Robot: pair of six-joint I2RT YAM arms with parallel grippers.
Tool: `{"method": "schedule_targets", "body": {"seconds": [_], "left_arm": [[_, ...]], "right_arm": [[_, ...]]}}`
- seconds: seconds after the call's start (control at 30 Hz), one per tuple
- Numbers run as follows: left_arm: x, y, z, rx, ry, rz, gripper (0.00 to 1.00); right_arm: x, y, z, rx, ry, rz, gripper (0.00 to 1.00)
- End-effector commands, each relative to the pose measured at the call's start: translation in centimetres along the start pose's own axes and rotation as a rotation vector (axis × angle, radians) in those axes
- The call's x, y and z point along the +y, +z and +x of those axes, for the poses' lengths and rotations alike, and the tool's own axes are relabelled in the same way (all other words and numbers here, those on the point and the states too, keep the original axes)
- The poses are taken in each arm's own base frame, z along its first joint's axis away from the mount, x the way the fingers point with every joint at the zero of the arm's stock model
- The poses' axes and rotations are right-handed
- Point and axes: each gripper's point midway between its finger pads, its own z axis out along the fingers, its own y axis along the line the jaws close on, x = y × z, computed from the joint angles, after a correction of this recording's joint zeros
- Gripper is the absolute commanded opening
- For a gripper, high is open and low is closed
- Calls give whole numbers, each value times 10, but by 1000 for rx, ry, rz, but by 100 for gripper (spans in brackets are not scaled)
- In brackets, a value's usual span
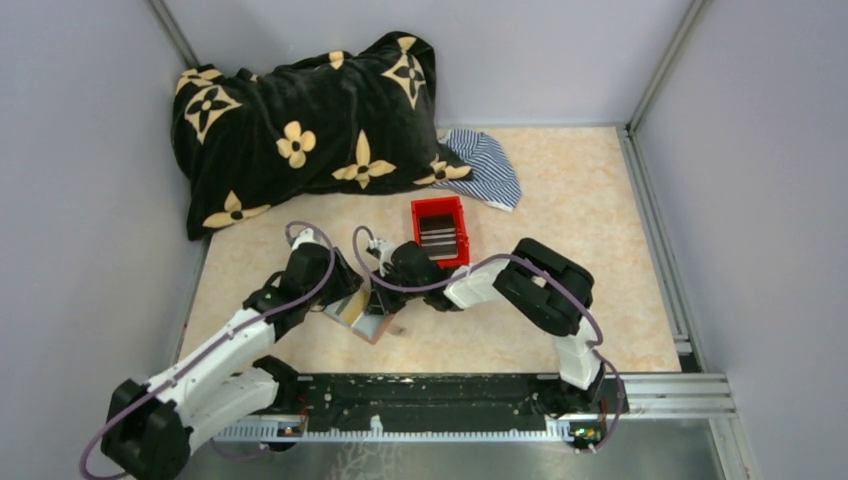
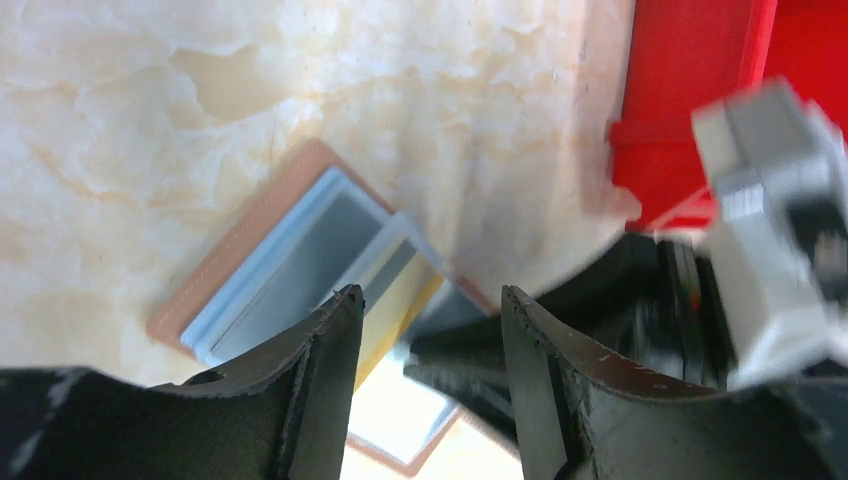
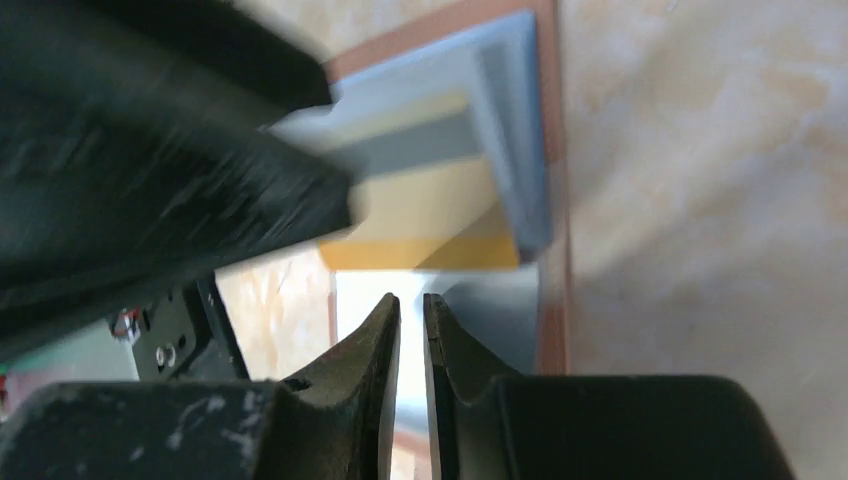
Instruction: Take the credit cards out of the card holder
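Observation:
The card holder (image 1: 367,318) lies open on the table, brown-edged with grey-blue pocket panels (image 2: 290,265). An orange-tan credit card (image 2: 400,318) sticks partway out of a pocket and also shows as a yellow card (image 3: 430,215) in the right wrist view. My left gripper (image 2: 428,295) hangs open just above that card, one finger to each side and not touching it. My right gripper (image 3: 411,300) is all but shut, with only a thin slit and nothing in it. Its tips rest on the holder's bright lower panel (image 3: 500,310). Flat grey and dark cards (image 1: 438,238) lie in the red bin.
The red plastic bin (image 1: 440,208) stands just behind the grippers and also fills the upper right corner as a red bin (image 2: 700,80) in the left wrist view. A black flower-print cushion (image 1: 310,130) and a striped cloth (image 1: 490,165) lie at the back. Walls enclose the table.

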Motion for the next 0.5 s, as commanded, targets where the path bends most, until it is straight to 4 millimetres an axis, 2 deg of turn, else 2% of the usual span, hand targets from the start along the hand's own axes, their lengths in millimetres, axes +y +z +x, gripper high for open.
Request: {"method": "schedule_targets", "body": {"seconds": [0.0, 0.13, 0.23, 0.47], "left_arm": [[-16, 18, -40, -67, -50, -26, 60], [-20, 36, -63, -86, -120, 28, 59], [-25, 47, -76, -85, -96, 32, 59], [-29, 79, -72, -9, -54, 34, 59]], "right_arm": [[40, -22, -15, -78, -106, -38, 16], [56, -25, -6, -78, -156, -28, 16], [62, -21, 4, -42, -194, -13, 16], [67, -5, 24, 38, -263, 12, 16]]}}
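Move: The yellow card in the open card holder lies about 5 cm to the right gripper's left and 1 cm ahead, some 2 cm below its fingertips; the holder's middle is 4 cm to the left of the gripper and 1 cm back. The red box stands roughly 17 cm ahead and 16 cm to the right, about level in height. From the left gripper, the card is about 4 cm back, neither left nor right, 6 cm down. Draw the nearly shut right gripper back about 7 cm, off the pocket beside the yellow card to the holder's near edge, lifting it some 2 cm on the way. Meanwhile send the left gripper forward about 9 cm at level height, away from the holder and up alongside the red box, its fingers kept half open. ##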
